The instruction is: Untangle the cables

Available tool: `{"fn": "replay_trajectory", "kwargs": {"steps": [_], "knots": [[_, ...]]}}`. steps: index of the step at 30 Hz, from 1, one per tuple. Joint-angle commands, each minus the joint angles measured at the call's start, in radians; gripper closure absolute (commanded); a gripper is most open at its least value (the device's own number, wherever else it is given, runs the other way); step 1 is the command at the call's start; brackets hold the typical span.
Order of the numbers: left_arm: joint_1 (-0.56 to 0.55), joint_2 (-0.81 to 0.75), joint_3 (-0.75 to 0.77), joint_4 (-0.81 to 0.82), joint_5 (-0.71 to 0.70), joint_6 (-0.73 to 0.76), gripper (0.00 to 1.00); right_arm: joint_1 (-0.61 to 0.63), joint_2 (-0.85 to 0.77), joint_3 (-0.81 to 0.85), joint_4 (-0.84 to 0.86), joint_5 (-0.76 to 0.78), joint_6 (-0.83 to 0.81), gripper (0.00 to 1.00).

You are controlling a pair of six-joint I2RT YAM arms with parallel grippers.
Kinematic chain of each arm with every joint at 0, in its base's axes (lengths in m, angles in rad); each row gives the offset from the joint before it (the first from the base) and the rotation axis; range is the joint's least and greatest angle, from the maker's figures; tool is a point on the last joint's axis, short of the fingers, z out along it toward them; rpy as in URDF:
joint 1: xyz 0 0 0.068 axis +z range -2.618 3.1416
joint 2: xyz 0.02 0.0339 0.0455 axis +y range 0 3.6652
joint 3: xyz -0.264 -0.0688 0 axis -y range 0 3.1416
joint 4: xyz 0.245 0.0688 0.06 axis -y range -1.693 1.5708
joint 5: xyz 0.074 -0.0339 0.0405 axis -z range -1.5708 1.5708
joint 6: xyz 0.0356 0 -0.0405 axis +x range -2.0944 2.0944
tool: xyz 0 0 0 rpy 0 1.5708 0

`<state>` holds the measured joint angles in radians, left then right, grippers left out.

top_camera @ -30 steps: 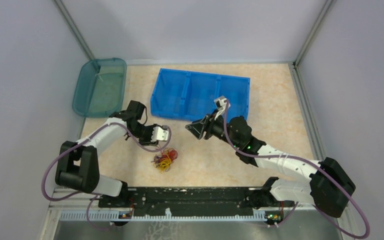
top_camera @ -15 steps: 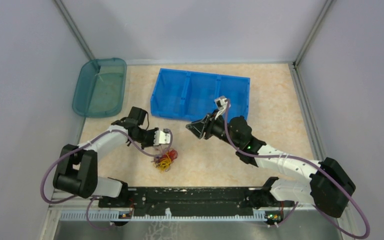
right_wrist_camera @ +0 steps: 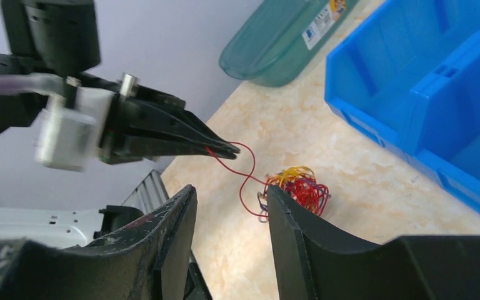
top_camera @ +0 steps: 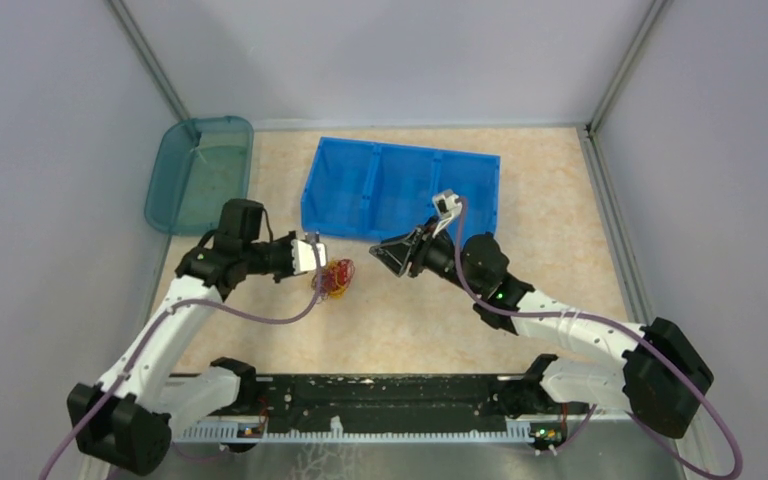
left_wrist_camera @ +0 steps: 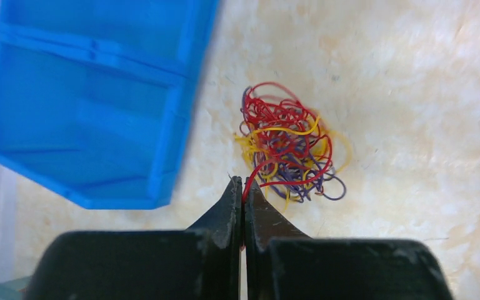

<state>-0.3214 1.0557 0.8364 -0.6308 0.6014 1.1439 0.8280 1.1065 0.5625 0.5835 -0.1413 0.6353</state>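
The cables (top_camera: pixel 337 277) are one small tangle of red, yellow and purple wires (left_wrist_camera: pixel 287 147) on the table just in front of the blue bin. My left gripper (left_wrist_camera: pixel 242 182) is shut on a single red wire that runs out of the tangle. The right wrist view shows that red wire (right_wrist_camera: pixel 244 181) looping from the left gripper's tips (right_wrist_camera: pixel 228 150) down to the tangle (right_wrist_camera: pixel 297 184). I cannot tell whether the tangle is lifted off the table. My right gripper (top_camera: pixel 385 255) hovers open a short way right of the tangle, its fingers (right_wrist_camera: pixel 175 219) holding nothing.
A blue three-compartment bin (top_camera: pixel 400 190) stands just behind the tangle and both grippers. At the far left sits a teal tub (top_camera: pixel 200 172). Grey walls close in the table on the left, back and right.
My left gripper shut on a red wire and rose. The tangle has shifted towards the blue bin. The right arm has hardly moved.
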Motion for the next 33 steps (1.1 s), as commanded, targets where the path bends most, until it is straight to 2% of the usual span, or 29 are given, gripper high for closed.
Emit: {"fn": "replay_trajectory", "kwargs": {"steps": [1,4,7,10,15,24,30,33], "knots": [[-0.025,-0.115,0.109,-0.124,0.134,-0.158,1.0,-0.003,0.016,0.022,0.133,-0.103,0.017,0.52],[-0.031,-0.188,0.151,-0.13,0.177,-0.225,1.0,-0.002,0.077,0.069,0.183,-0.214,0.048,0.5],[-0.033,-0.26,0.157,-0.125,0.244,-0.208,0.99,-0.002,0.142,0.128,0.191,-0.272,0.069,0.49],[-0.033,-0.315,0.154,-0.099,0.279,-0.194,0.98,0.012,0.176,0.173,0.172,-0.288,0.057,0.38],[-0.032,-0.317,0.187,-0.099,0.29,-0.229,0.97,0.081,0.195,0.238,0.116,-0.264,-0.03,0.31],[-0.034,-0.267,0.276,-0.099,0.252,-0.477,0.96,0.162,0.155,0.208,0.112,-0.13,-0.137,0.28],[-0.034,-0.296,0.275,-0.098,0.271,-0.455,0.95,0.169,0.179,0.241,0.112,-0.084,-0.142,0.29],[-0.034,-0.311,0.278,-0.103,0.278,-0.419,0.94,0.168,0.204,0.261,0.122,-0.109,-0.126,0.29]]}}
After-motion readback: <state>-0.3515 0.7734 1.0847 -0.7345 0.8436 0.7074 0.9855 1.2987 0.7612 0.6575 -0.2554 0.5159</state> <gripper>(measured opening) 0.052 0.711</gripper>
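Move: The left hand already pinches a red strand of the cables. Their tangle lies some 11 cm below that hand, about 5 cm to its right and 4 cm back. The blue bin is centred roughly 14 cm ahead, 17 cm right and 9 cm below the left hand; the green tub is about 16 cm ahead, 21 cm left and 8 cm below. From the right hand, the tangle is about level fore and aft, some 10 cm left and 20 cm below. Keeping its pinch on the red strand, the left hand hoists the cables about 16 cm, drawing back some 8 cm as its fingers tilt up towards level. The right hand goes about 8 cm left towards the tangle, also rising and easing back a little; it turns some 15 degrees counter-clockwise and its fingers open wider around the near side of the rising tangle, without closing. ##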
